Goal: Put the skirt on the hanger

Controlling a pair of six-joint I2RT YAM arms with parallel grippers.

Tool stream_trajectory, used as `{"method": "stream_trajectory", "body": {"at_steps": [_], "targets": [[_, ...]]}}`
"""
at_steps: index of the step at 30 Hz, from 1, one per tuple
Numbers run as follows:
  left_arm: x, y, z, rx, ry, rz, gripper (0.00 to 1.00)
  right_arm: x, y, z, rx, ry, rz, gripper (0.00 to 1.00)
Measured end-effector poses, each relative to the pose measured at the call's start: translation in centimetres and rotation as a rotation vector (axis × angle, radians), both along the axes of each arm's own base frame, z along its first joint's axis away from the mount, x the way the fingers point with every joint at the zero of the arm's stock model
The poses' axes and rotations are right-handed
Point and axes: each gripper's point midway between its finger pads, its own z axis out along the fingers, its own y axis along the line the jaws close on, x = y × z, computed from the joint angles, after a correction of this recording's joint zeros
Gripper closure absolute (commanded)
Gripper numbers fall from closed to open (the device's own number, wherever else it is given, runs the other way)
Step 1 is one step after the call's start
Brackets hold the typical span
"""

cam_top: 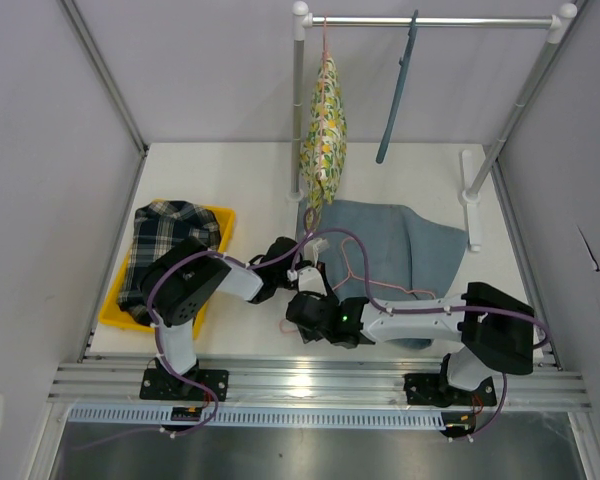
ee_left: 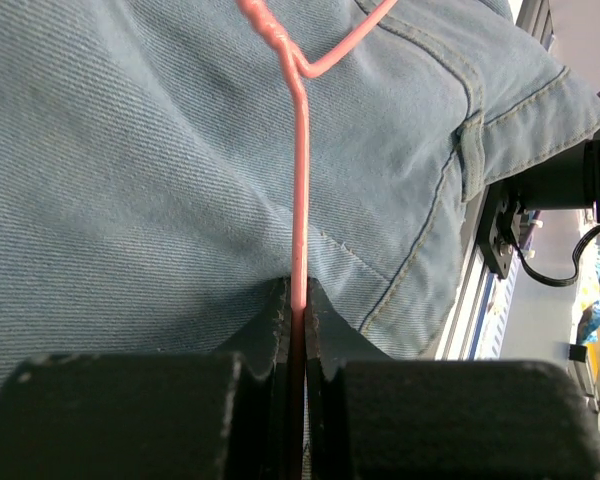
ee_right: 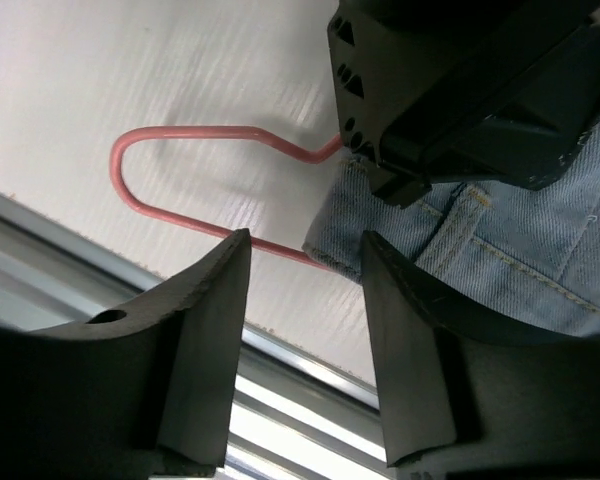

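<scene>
The lemon-print skirt [cam_top: 327,120] hangs from the rail by a pink wire hook [cam_top: 325,40]. A second pink hanger [cam_top: 358,272] lies across the blue denim shirt [cam_top: 400,250] on the table. My left gripper [cam_top: 305,262] is shut on this hanger's straight wire [ee_left: 301,200], its jaws pinching it over the denim [ee_left: 130,180]. My right gripper [ee_right: 302,240] stands open just short of the hanger's rounded end [ee_right: 180,170], which juts past the shirt's edge [ee_right: 500,250]; the hanger's lower wire sits between its fingers. In the top view the right gripper [cam_top: 294,322] is near the table's front edge.
A blue-grey hanger [cam_top: 398,90] hangs on the rail beside the skirt. A yellow tray [cam_top: 225,215] at the left holds a dark plaid shirt [cam_top: 175,240]. The rack's post [cam_top: 300,100] and foot [cam_top: 470,200] stand at the back. A metal rail [ee_right: 310,350] borders the near edge.
</scene>
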Motion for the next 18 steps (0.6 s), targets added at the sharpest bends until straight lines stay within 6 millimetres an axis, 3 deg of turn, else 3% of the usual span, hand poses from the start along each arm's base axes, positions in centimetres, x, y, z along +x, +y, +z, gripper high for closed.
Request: {"method": "stream_trajectory", "body": {"at_steps": [6, 11, 13, 18], "targets": [[0.0, -0.1, 0.0, 0.002, -0.014, -0.009, 1.0, 0.4, -0.4, -0.6, -0.013, -0.008, -0.058, 0.51], [-0.1, -0.2, 0.1, 0.002, -0.014, -0.014, 1.0, 0.8, -1.4, -1.6, -0.064, -0.023, -0.093, 0.71], [-0.1, -0.2, 0.0, 0.003, -0.014, -0.015, 1.0, 0.8, -1.7, -1.8, -0.077, -0.026, -0.099, 0.89], [-0.2, -0.3, 0.1, 0.002, -0.016, -0.018, 1.0, 1.2, -2.5, -1.0, -0.1, -0.045, -0.117, 0.95]]}}
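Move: From the right hand, the spot where the pink hanger's lower bar enters the skirt's near waist corner is about 3 cm to the right, 1 cm ahead and 2 cm below. The hanger's looped end lies some 6 cm to the hand's left, 1 cm ahead; the hanger's neck is roughly 12 cm ahead and 9 cm right. From the left hand, that waist corner is about 7 cm back and 2 cm left, slightly lower. The right fingers, already partly open around the work, close almost shut and pinch the skirt's waist corner together with the hanger's lower bar. As they close, the hand eases about 2.5 cm right and 1 cm forward, sinking nearly 2 cm before lifting slightly at the very end, with a small clockwise turn. The left hand stays put, still gripping the hanger's upper wire. ##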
